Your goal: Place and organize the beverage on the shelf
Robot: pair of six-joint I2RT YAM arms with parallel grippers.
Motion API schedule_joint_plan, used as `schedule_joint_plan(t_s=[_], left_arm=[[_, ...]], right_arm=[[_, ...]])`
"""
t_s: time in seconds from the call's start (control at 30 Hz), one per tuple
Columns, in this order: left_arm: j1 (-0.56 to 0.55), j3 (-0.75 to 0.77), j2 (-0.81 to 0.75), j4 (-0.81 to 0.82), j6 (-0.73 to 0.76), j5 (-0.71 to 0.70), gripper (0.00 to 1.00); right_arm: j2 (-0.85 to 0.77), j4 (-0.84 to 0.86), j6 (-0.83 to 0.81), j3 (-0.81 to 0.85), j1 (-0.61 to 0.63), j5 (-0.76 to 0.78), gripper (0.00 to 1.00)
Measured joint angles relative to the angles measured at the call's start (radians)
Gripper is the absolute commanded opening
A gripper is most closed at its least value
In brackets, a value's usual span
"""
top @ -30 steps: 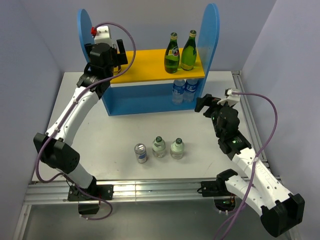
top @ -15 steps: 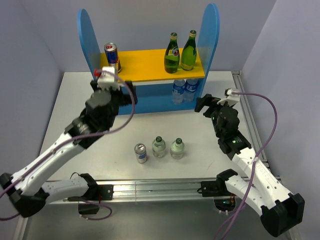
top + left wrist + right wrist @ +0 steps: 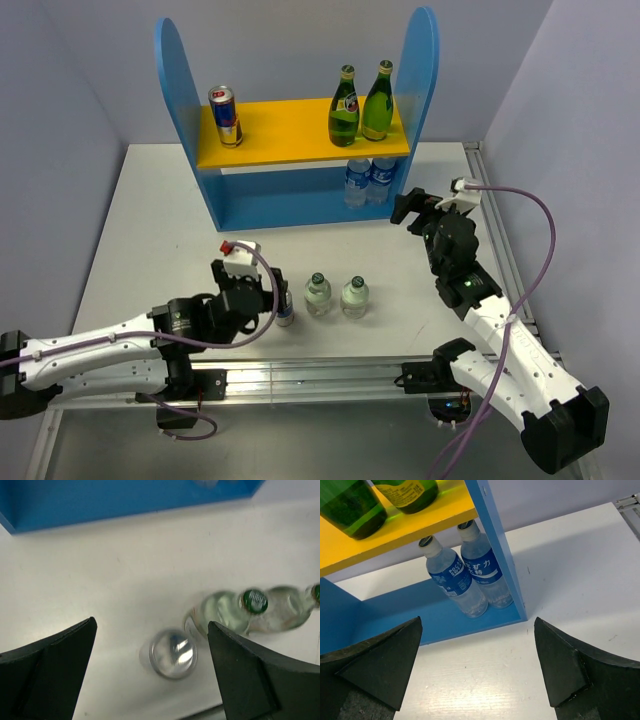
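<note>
The shelf (image 3: pixel 420 70) stands at the back of the table. On its yellow-orange board are a blue-and-silver can (image 3: pixel 225 115) at the left and two green bottles (image 3: pixel 360 103) at the right. Two water bottles (image 3: pixel 470 575) stand on its blue base. Near the table's front stand a silver can (image 3: pixel 172 653) and two clear green-capped bottles (image 3: pixel 335 295). My left gripper (image 3: pixel 152 622) hovers open just above the silver can, a finger on either side of it and touching nothing. Open and empty, my right gripper (image 3: pixel 478 625) hangs in front of the shelf's right end.
The table's metal front rail (image 3: pixel 320 375) runs just behind the left arm. The shelf's right side panel (image 3: pixel 492 540) is close ahead of the right gripper. Walls enclose the table on the left, back and right.
My left arm has drawn back from the upper board, leaving the blue-and-silver can there. It swung down to the near table, over the silver can. The right arm has not moved.
</note>
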Motion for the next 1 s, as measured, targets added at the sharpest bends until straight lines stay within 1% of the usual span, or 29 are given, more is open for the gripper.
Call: schedule_joint_plan(t_s=[0.13,0.3,0.4,0.6,0.7,0.8,0.9,0.93,0.97,1.0], left_arm=[[-0.107,-0.050,0.000,-0.059,-0.145,-0.038,0.99],[-0.195,-0.100,0.009,-0.072,-0.269,-0.068,0.99],[-0.213,-0.129,0.027,-0.062,-0.309,-0.078,0.99],[-0.217,-0.208,0.095,0.013,-0.369,-0.119,0.99],[-0.217,-0.226,0.164,0.087,-0.359,-0.153,0.99],[-0.193,-0.228,0.238,0.185,-0.321,-0.166,0.99],[-0.129,-0.241,0.287,0.330,-0.246,-0.154,0.88],[-0.106,-0.245,0.302,0.372,-0.224,-0.150,0.67],[-0.080,-0.250,0.315,0.412,-0.209,-0.143,0.55],[-0.059,-0.252,0.327,0.452,-0.187,-0.139,0.39]], right_arm=[[0.000,-0.002,0.000,-0.013,0.000,0.005,1.00],[0.000,-0.001,0.000,-0.021,0.000,0.011,1.00],[0.000,-0.002,0.000,-0.025,0.000,0.012,1.00],[0.000,-0.001,0.000,-0.026,0.000,0.014,1.00],[0.000,-0.001,0.000,-0.026,0.000,0.014,1.00],[0.000,0.000,0.000,-0.026,0.000,0.014,1.00],[0.000,0.000,0.000,-0.026,0.000,0.015,1.00],[0.000,-0.001,0.000,-0.026,0.000,0.015,1.00],[0.000,-0.001,0.000,-0.026,0.000,0.015,1.00],[0.000,0.000,0.000,-0.026,0.000,0.015,1.00]])
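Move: The silver can stands upright on the table under the left hand, about 4 cm to its right, barely 1 cm ahead, its middle some 13 cm down. Of its neighbours, one clear bottle is about 4 cm ahead and 12 cm right of the hand, the other about 3 cm ahead and 20 cm right, both some 12 cm below. From the idle right hand, the silver can is about 27 cm left, 12 cm back and 20 cm down. The left fingers come in on either side of the silver can and start to close on its upper part, the pads seeming to touch only at the very end. To get there, the open hand sinks about 10 cm in all, first drawing back some 5 cm, then sweeping forward again as far, and edging right towards the can. ##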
